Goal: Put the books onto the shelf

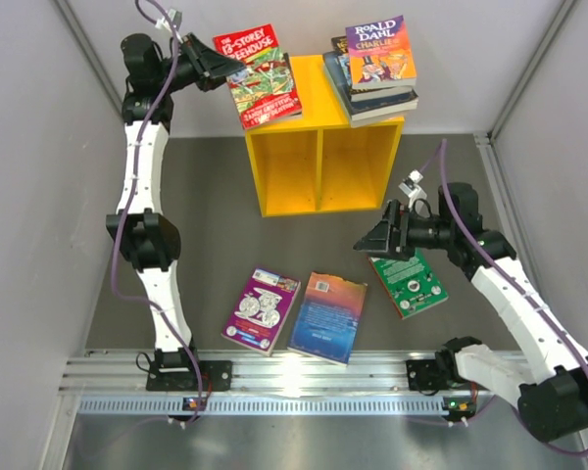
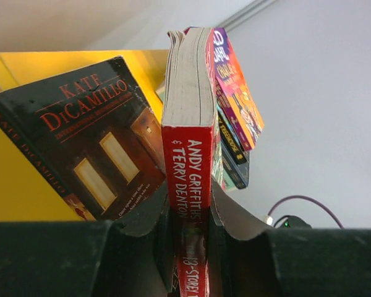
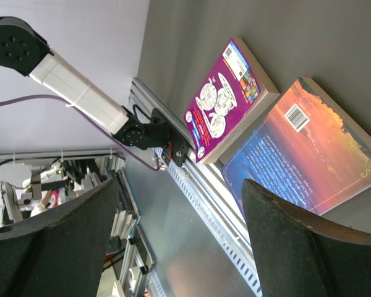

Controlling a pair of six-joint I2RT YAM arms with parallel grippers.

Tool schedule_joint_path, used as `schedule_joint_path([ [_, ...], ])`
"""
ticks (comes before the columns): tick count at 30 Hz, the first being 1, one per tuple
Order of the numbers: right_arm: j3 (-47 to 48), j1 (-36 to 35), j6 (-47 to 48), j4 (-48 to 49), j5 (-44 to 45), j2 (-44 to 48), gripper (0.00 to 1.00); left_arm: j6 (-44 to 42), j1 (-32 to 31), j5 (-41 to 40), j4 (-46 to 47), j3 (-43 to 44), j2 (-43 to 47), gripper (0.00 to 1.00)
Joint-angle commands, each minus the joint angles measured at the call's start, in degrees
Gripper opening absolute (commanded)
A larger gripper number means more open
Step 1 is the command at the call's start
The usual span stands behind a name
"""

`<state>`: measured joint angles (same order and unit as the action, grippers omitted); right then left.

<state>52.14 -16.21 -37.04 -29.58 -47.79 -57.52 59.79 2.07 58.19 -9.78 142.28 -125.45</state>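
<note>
My left gripper is shut on the spine of a red book, held above the left half of the yellow shelf. In the left wrist view the gripper clamps the red book edge-up, beside a dark brown book lying on the shelf top. A stack of books topped by the Roald Dahl book rests on the shelf's right half. My right gripper hangs open and empty beside a green book. A purple book and a blue-orange book lie flat on the mat.
A metal rail carrying both arm bases runs along the near edge. Grey walls close in the left, right and back. In the right wrist view the purple book and the blue-orange book lie just beyond the rail.
</note>
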Motion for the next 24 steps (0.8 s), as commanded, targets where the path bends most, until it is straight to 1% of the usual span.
schedule_joint_path([
  [1, 3.67, 0.56, 1.35, 2.95, 0.33, -0.31, 0.8, -4.85, -0.92, -6.59, 1.07, 0.72, -1.46, 0.05],
  [6, 4.37, 0.65, 1.88, 2.86, 0.33, -1.63, 0.79, -6.61, -1.89, -9.59, 1.25, 2.47, -3.75, 0.1],
  [7, 4.37, 0.74, 1.97, 2.86, 0.24, -1.72, 0.79, -7.05, -3.89, -9.76, 1.26, 2.91, -4.71, 0.12],
  [9, 4.55, 1.0, 2.14, 2.87, 0.24, -2.25, 0.79, -7.49, -5.05, -10.03, 1.52, 4.14, -5.59, 0.17],
  [10, 4.72, 1.09, 2.23, 2.95, 0.24, -2.25, 0.79, -8.28, -5.23, -10.29, 1.52, 4.24, -5.95, 0.26],
  [12, 4.9, 1.09, 2.49, 2.78, 0.15, -2.77, 0.79, -9.33, -5.75, -10.99, 0.91, 4.24, -6.12, 0.36],
  [13, 5.08, 1.09, 2.67, 2.86, 0.15, -2.78, 0.79, -10.56, -5.84, -11.43, 0.56, 4.15, -6.12, 0.55],
  [15, 5.34, 1.09, 2.93, 2.78, 0.15, -3.39, 0.79, -11.53, -5.85, -13.01, -0.67, 4.15, -5.95, 0.66],
  [16, 5.69, 1.18, 3.2, 2.78, 0.15, -3.57, 0.79, -12.84, -5.84, -13.89, -1.29, 4.15, -5.77, 0.76],
  [18, 6.04, 1.18, 3.37, 2.6, 0.07, -4.09, 0.79, -14.69, -5.84, -16.25, -2.52, 4.15, -4.99, 0.83],
  [20, 6.39, 1.18, 3.55, 2.69, -0.02, -4.62, 0.79, -16.1, -5.76, -18.28, -3.66, 4.15, -4.28, 0.93],
  [21, 6.48, 1.18, 3.64, 2.69, -0.02, -4.71, 0.79, -17.07, -5.58, -19.51, -5.15, 4.06, -3.41, 0.94],
  [22, 6.74, 1.18, 3.73, 2.51, 0.06, -4.8, 0.79, -18.9, -5.58, -22.48, -6.03, 4.06, -2.79, 0.97],
  [24, 6.92, 1.18, 3.99, 2.34, 0.15, -5.06, 0.79, -20.93, -5.23, -27.06, -8.05, 3.45, -0.52, 0.98],
])
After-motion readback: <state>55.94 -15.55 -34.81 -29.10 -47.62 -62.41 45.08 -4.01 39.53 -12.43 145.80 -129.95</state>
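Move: The left hand holds the red book by its left edge and is taking it to the dark DiCamillo book on the shelf's left top, whose middle is about 7 cm to the right, 2 cm back and 5 cm below. The book pile stands about 22 cm right of the DiCamillo book, roughly level with it and 3 cm below the hand. From the right hand the DiCamillo book is some 31 cm ahead, 22 cm left and 15 cm above. The left hand keeps its pinch on the red book as it eases forward and slightly down, then swings about 4 cm to its right, carrying the book in over the shelf top and the DiCamillo book; on that rightward stretch the fingers start to open. They spread nearly fully and let go while the hand sinks a little more, then it goes on forward, about 5.5 cm in all, coming 1.5 cm back left and turning roughly 15 degrees, mostly counter-clockwise. ##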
